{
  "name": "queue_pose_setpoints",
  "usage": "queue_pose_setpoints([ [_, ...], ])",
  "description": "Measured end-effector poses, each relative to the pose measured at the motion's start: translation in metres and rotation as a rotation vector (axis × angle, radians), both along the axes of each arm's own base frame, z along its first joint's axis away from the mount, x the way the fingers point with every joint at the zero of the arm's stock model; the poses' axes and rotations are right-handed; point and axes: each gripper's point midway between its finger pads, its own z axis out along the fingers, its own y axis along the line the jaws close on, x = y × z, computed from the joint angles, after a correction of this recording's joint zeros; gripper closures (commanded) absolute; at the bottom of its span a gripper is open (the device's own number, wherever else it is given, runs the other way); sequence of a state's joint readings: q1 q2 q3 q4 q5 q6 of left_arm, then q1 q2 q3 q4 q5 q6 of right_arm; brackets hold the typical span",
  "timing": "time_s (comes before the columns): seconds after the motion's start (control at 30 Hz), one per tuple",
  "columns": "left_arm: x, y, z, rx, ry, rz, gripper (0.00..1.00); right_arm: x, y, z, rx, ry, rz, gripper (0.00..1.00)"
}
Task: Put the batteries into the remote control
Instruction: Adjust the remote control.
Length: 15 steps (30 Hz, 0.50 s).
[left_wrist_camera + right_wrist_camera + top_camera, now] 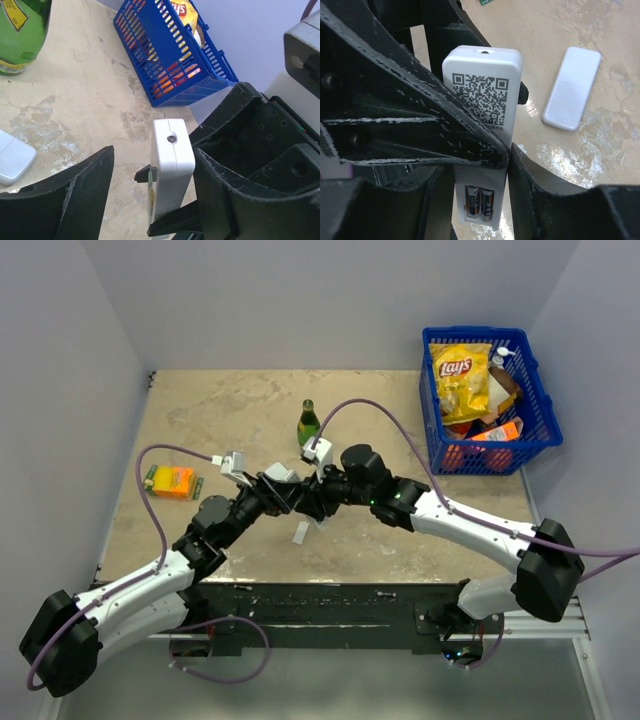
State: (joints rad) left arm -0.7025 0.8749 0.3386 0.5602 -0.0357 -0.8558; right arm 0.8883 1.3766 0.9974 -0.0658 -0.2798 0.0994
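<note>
The white remote control [482, 100] with a QR code hangs above the table, and my right gripper [480, 167] is shut on its sides. Two batteries [481, 202] sit side by side in its open compartment at the lower end. My left gripper [152, 155] is open around the remote [170, 165]. Its right finger [225, 190] rests against the remote. Its left finger [75, 200] stands apart from it. In the top view both grippers meet at the table's centre [300, 497]. A white cover [571, 89] lies flat on the table beside them.
A green bottle [308, 424] stands just behind the grippers. A blue basket [540, 410] with a chips bag [460, 375] and other packs fills the back right corner. An orange pack [172, 481] lies at the left. The white cover [300, 532] lies just in front of the grippers.
</note>
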Motion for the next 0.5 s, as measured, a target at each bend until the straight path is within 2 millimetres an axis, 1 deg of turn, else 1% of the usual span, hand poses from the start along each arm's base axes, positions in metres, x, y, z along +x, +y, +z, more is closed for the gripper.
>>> queue_pose_setpoints([
  [0.13, 0.002, 0.003, 0.003, -0.021, -0.002, 0.021, 0.49, -0.001, 0.005, 0.005, 0.01, -0.01, 0.011, 1.0],
  [0.17, 0.002, 0.003, 0.003, -0.026, -0.004, 0.023, 0.56, -0.002, 0.007, 0.005, 0.011, -0.012, 0.015, 1.0],
  [0.23, 0.002, 0.003, 0.005, -0.033, -0.01, 0.022, 0.65, -0.003, 0.01, 0.003, 0.006, -0.01, 0.021, 1.0],
  [0.27, 0.002, 0.002, 0.007, -0.038, -0.013, 0.02, 0.74, -0.004, 0.011, 0.002, 0.003, -0.008, 0.023, 1.0],
  [0.3, 0.003, 0.002, 0.007, -0.041, -0.012, 0.02, 0.79, -0.005, 0.013, 0.0, -0.001, -0.005, 0.027, 1.0],
  [0.33, 0.004, 0.003, 0.005, -0.028, -0.016, 0.026, 0.87, -0.004, 0.013, -0.001, -0.008, -0.008, 0.02, 0.93],
  [0.4, 0.005, 0.005, 0.004, -0.025, -0.011, 0.038, 0.93, -0.002, 0.013, -0.002, -0.017, -0.015, 0.008, 0.86],
  [0.43, 0.005, 0.005, 0.003, -0.021, -0.011, 0.043, 0.99, -0.001, 0.013, -0.002, -0.02, -0.015, 0.001, 0.74],
  [0.47, 0.006, 0.007, 0.004, -0.015, -0.013, 0.051, 1.0, -0.001, 0.013, -0.002, -0.024, -0.016, -0.006, 0.69],
  [0.5, 0.006, 0.009, 0.004, -0.003, -0.012, 0.06, 1.0, -0.001, 0.013, -0.002, -0.028, -0.015, -0.011, 0.58],
])
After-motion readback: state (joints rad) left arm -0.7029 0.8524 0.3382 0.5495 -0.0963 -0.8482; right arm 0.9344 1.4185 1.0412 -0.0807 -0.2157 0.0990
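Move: The remote control, battery bay down, is already pinched near its lower end by the right hand; its middle is about 2 cm above that hand's grip point. It already stands between the left hand's open fingers, about 1 cm right of that hand's point and 2 cm below. From the left hand, the white case is about 10 cm ahead, 3 cm left; the green bottle 22 cm ahead, 2 cm right; the white battery cover 2 cm back, straight below, near table level. The remote control is clamped from both sides above the right hand's grip: the left fingers close from roughly three quarters open until they stop on its body, the left hand easing about 1 cm left and slightly forward. The right hand keeps its pinch and brings the remote about 1 cm left into the left grip; neither wrist turns much. ##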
